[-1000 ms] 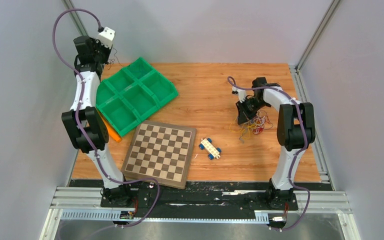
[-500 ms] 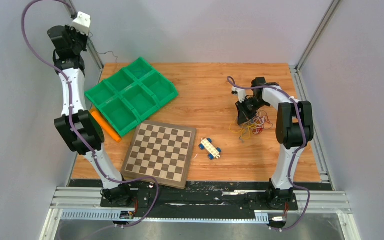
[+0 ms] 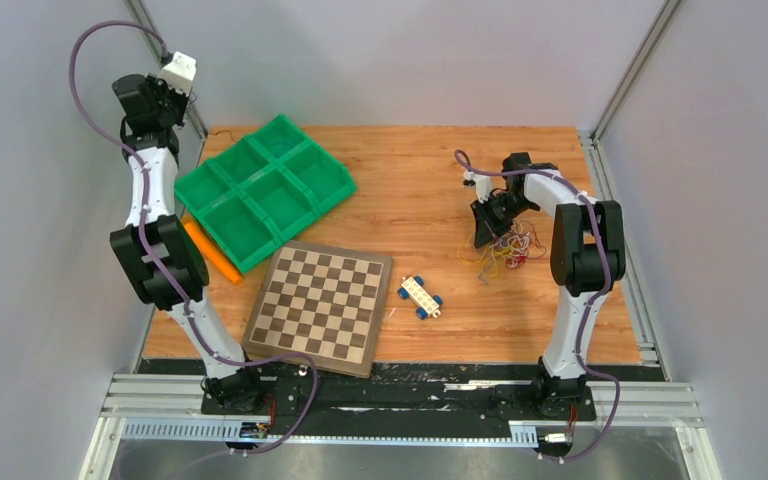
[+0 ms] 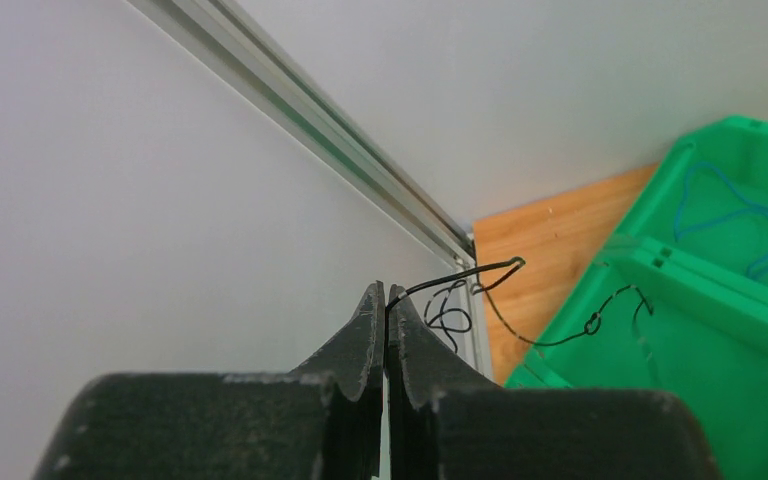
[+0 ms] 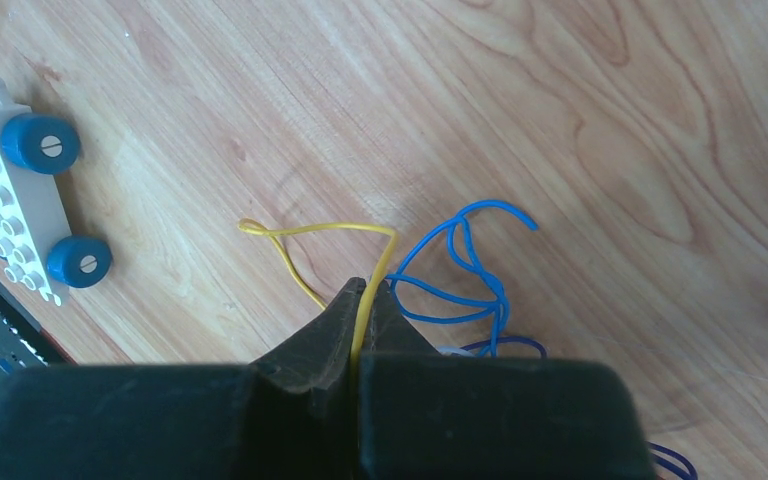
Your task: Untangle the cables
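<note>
A tangled clump of thin coloured cables (image 3: 508,250) lies on the wooden table at the right. My right gripper (image 3: 484,238) is down at its left edge, shut on a yellow cable (image 5: 332,231) that loops out in front of the fingers; blue cables (image 5: 465,270) lie beside it. My left gripper (image 3: 172,88) is raised high at the far left corner, shut on a thin dark cable (image 4: 460,275). That cable hangs down toward the green tray (image 4: 700,300), with a small knot over the tray's rim. A blue cable (image 4: 750,220) lies in a tray compartment.
A green compartment tray (image 3: 260,190) sits far left. An orange stick (image 3: 212,252) lies by its near edge. A chessboard (image 3: 320,306) is at front centre. A white toy block with blue wheels (image 3: 420,296) lies beside it. Grey walls and an aluminium post (image 4: 310,110) are close to the left gripper.
My left arm swung up and left toward the corner with the dark cable, then came back slightly right and lower. The right arm has stayed at the clump.
</note>
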{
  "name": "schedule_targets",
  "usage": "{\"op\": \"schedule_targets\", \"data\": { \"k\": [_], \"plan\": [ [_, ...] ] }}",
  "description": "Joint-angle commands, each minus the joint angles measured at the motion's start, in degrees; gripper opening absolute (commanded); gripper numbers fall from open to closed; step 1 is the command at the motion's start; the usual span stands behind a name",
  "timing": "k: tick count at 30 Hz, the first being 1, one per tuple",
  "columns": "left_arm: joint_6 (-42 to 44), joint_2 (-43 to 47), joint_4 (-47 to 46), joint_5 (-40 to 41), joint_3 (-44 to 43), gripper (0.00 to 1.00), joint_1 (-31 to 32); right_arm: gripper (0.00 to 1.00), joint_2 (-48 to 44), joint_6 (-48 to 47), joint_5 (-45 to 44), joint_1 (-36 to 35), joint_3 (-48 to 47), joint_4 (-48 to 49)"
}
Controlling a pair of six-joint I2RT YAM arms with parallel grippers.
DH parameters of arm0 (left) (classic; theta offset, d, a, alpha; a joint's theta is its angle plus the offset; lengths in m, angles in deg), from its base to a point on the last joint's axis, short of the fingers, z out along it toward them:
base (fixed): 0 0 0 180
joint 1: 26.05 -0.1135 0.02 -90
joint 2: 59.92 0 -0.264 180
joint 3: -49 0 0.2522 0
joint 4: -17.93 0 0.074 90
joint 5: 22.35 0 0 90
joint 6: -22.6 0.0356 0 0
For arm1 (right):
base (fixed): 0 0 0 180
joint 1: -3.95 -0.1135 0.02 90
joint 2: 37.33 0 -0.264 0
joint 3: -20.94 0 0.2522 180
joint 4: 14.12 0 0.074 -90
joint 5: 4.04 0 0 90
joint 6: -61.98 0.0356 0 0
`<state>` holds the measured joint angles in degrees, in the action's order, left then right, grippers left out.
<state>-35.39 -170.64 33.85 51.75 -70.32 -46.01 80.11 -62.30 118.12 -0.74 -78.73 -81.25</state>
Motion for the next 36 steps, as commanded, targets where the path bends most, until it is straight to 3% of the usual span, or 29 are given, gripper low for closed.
{"op": "schedule_targets", "data": {
  "k": [1,8,13,23,30,34,36],
  "plan": [
    [1.0,1.5,-5.4,-2.1,4.4,0.0,0.0,0.0,-0.8,0.5,0.3,-0.2,-1.2,-1.0],
    [-1.4,4.0,-2.7,-11.7,13.1,0.0,0.9,0.0,-0.9,0.6,0.0,-0.2,-1.1,-1.1],
    [-5.9,2.5,1.9,-16.6,13.1,0.0,2.5,0.0,-0.1,1.4,0.4,-0.2,-1.7,-1.2],
    [-18.5,-6.7,5.0,-17.8,5.8,0.0,3.1,0.0,-1.6,1.0,-0.3,-0.2,0.3,-1.9],
    [-19.1,-8.3,4.8,-12.5,6.8,0.0,2.8,0.0,-2.3,0.7,-0.3,-0.2,0.7,-2.3],
    [-19.6,-10.1,9.5,-13.1,4.7,0.0,2.7,0.0,-2.0,0.8,0.0,-0.2,0.1,-2.4],
    [-19.9,-10.3,10.6,-12.8,4.4,0.07,2.7,0.0,-1.9,0.7,0.0,-0.2,-0.2,-2.6]
  ]
}}
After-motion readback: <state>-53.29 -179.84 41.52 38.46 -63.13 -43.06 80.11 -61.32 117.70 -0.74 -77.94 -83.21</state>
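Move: My left hand already holds the black cable, high up. The middle-left compartment of the green tray, where it goes, is about 11 cm to its right, 2 cm ahead and some 31 cm below. The compartment with the blue cable is 9 cm ahead and 16 cm right; an empty one is 11 cm back and 14 cm right. From my right hand, the target compartment lies about 60 cm left and 23 cm ahead. I lower the black cable towards the middle-left compartment: my left hand sinks about 12 cm while swinging some 9 cm to the right, levels off briefly, then comes down another 5 cm or so over the tray. The wrist tips the fingers downward by some 20 degrees, rolls left side down and turns slightly clockwise; the fingers stay shut on the cable. ##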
